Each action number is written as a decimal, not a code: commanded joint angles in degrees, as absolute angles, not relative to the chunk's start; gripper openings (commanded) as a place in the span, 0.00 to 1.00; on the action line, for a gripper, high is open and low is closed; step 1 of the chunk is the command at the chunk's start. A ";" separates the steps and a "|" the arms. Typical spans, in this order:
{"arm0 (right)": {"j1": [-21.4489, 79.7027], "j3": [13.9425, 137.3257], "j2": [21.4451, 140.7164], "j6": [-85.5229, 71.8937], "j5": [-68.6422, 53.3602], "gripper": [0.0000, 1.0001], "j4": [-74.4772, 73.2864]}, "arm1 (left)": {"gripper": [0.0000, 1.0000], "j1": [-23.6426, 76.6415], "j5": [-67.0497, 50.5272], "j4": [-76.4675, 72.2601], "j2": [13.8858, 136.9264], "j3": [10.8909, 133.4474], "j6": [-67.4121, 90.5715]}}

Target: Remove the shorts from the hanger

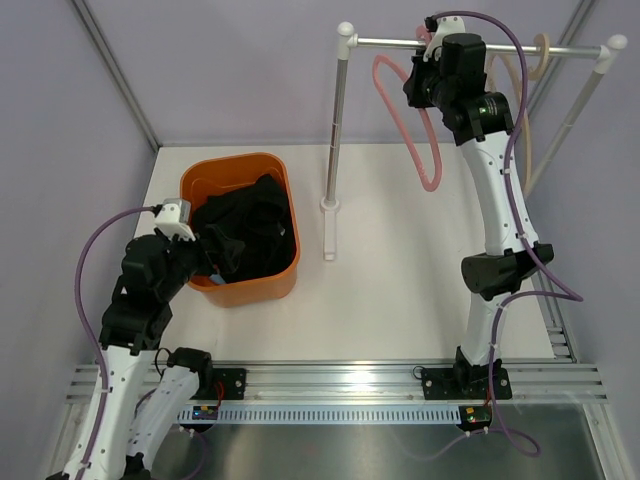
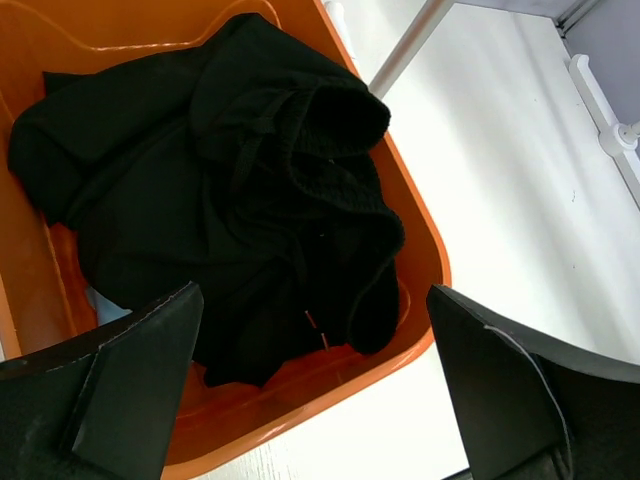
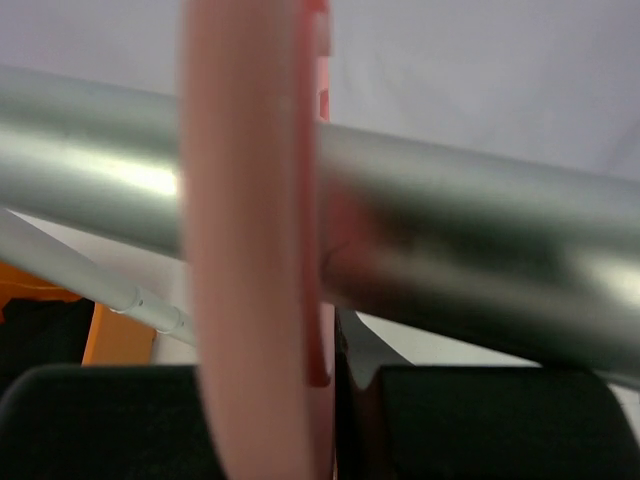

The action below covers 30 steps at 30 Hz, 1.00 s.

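Note:
The black shorts (image 1: pixel 250 232) lie crumpled inside the orange bin (image 1: pixel 250 168); they also show in the left wrist view (image 2: pixel 230 200). My left gripper (image 1: pixel 205 258) is open and empty just above the bin's near rim (image 2: pixel 330 390). The pink hanger (image 1: pixel 415 140) hangs bare on the metal rail (image 1: pixel 480 46). My right gripper (image 1: pixel 428 62) is up at the rail, shut on the pink hanger's hook (image 3: pixel 255 300), which sits against the rail (image 3: pixel 470 240).
A beige hanger (image 1: pixel 530 80) hangs on the rail to the right of my right arm. The rack's white post and foot (image 1: pixel 330 205) stand just right of the bin. Pale lavender-grey walls close in the table on the left, back and right.

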State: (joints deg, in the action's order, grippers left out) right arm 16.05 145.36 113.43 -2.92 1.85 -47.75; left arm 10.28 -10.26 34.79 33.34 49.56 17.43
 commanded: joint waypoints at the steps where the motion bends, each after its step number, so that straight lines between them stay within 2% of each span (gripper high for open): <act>1: 15.82 142.92 112.42 -3.86 0.79 0.00 -44.47 | 0.99 10.37 -9.05 33.22 32.87 48.08 16.35; 6: 15.82 136.07 108.20 -5.18 1.93 0.01 -42.19 | 0.99 10.37 -8.96 33.31 32.87 46.76 16.44; 9: 15.91 133.34 105.82 -6.06 2.29 0.07 -41.31 | 0.99 10.37 -8.88 33.40 32.78 46.23 16.44; 11: 15.82 132.54 104.68 -6.33 2.72 0.13 -40.96 | 0.99 10.37 -8.79 33.75 32.87 46.23 16.44; 12: 15.82 132.19 104.42 -6.24 2.81 0.19 -41.04 | 0.99 10.37 -8.88 33.92 32.78 46.32 16.52; 14: 15.91 131.66 103.54 -6.50 3.16 0.24 -40.70 | 0.99 10.37 -9.14 34.62 32.61 46.40 16.61; 15: 15.91 131.49 103.19 -6.59 2.73 0.32 -40.52 | 0.99 10.37 -9.23 34.89 32.61 46.58 16.61; 19: 15.99 131.92 101.26 -7.03 1.50 0.50 -39.90 | 0.99 10.37 -8.62 35.33 31.73 46.32 16.52; 26: 15.91 129.29 95.37 -8.70 1.40 0.59 -39.55 | 0.99 10.37 -8.18 34.72 30.07 44.57 16.70; 30: 15.91 121.57 88.96 -10.10 2.37 0.61 -37.71 | 0.99 10.37 -7.73 34.45 28.83 44.03 17.05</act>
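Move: The right gripper holds the pink hanger just under its hook, already around the rail; that spot of rail is about 3 cm ahead and 4 cm above. The beige hanger hangs some 20 cm to the right, 3 cm ahead and level in height; the rail's left post top is about 16 cm left, 3 cm ahead and 4 cm up. From the left gripper, the pink hanger's rail spot lies roughly 40 cm right, 30 cm ahead and 20 cm up. Ease the right gripper back a centimetre or two, still pinching the pink hanger, then open the fingers to rather more than half and let go of it. Draw clear of the rail, back and up, ending about 6.5 cm back and 3.5 cm higher. Meanwhile let the empty left gripper sink some 3.5 cm by the bin's near side, fingers staying wide open. ##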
